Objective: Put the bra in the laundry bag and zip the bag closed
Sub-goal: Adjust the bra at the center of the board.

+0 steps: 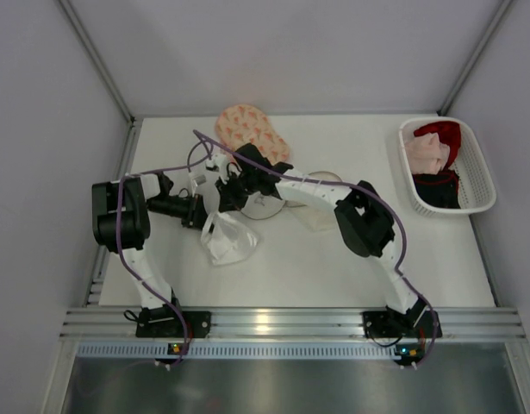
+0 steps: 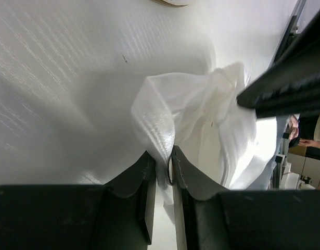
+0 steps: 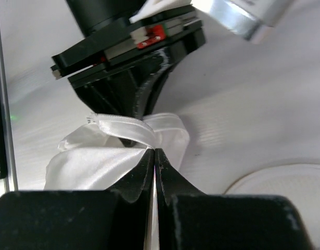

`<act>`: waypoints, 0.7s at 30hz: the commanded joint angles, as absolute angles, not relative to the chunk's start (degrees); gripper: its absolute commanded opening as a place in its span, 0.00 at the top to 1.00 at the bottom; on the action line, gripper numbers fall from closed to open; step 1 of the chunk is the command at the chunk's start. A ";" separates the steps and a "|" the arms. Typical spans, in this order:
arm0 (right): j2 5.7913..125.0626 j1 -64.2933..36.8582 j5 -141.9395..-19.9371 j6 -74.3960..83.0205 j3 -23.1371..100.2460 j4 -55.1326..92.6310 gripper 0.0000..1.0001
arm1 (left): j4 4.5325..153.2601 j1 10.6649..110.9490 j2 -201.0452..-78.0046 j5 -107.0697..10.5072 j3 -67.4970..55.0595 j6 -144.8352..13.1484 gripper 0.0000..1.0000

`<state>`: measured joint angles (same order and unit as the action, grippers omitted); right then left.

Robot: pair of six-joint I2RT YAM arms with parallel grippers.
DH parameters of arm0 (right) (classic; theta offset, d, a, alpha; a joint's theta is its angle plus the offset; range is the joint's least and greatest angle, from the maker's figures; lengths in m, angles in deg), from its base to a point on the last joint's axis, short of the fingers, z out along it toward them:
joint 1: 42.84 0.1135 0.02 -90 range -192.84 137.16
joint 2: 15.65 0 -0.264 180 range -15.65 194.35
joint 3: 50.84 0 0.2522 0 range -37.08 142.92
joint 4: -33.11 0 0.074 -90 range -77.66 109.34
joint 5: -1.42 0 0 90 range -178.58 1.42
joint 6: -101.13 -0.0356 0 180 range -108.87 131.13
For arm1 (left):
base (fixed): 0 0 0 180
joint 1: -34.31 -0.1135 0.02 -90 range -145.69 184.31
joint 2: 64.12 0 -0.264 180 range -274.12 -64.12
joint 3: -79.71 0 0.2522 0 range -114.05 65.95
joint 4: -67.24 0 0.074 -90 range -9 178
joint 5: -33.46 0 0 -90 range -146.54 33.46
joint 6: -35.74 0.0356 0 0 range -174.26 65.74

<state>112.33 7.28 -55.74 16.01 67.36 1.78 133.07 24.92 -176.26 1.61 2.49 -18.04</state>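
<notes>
The bra, peach with a small pattern, lies on the table at the back centre, apart from both grippers. The white mesh laundry bag sits crumpled in front of it. My left gripper is shut on a fold of the laundry bag, with fabric pinched between its fingers. My right gripper faces it from the other side, its jaws shut on the white tape edge of the laundry bag. In the right wrist view the left gripper stands just beyond the bag.
A white basket with red, pink and black garments stands at the back right. A pale round thing lies on the table under the right arm. Grey walls close in the table on three sides.
</notes>
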 commanded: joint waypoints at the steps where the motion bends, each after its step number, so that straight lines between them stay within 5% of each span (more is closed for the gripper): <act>1: 109.94 5.58 -54.65 12.89 68.21 7.65 1.00 | 133.91 24.82 -176.27 2.52 2.93 -16.47 0.78; 6: 112.83 5.50 -54.83 9.11 68.21 9.76 1.00 | 133.91 24.82 -176.18 2.52 2.84 -16.47 0.76; 11: 114.34 5.58 -54.74 7.35 67.95 10.91 1.00 | 133.82 24.03 -176.18 2.70 2.67 -17.78 0.50; 21: 114.51 6.02 -54.65 7.44 66.81 11.61 1.00 | 133.91 19.28 -176.79 1.73 -0.05 -22.09 0.28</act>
<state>114.34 5.40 -55.54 7.86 66.62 7.57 133.77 20.72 -176.26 1.78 1.68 -21.16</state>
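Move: Both grippers already hold the white bra. Its body hangs about 7 cm to the right of the left gripper and 4 cm nearer the base, a little lower; from the right gripper it lies roughly 8 cm back, 2 cm right and 6 cm down. The laundry bag's white round half lies some 3 cm ahead and 11 cm right of the right gripper, and the peach cloth about 19 cm ahead and 8 cm right of it. Hold the left gripper in place at first, then spread its fingers wide to let go of the bra's edge and draw it off about 2 cm to the left. Keep the right fingers shut on their end of the bra, carry it roughly 2 cm forward, then ease it about 1.5 cm down towards the board. ##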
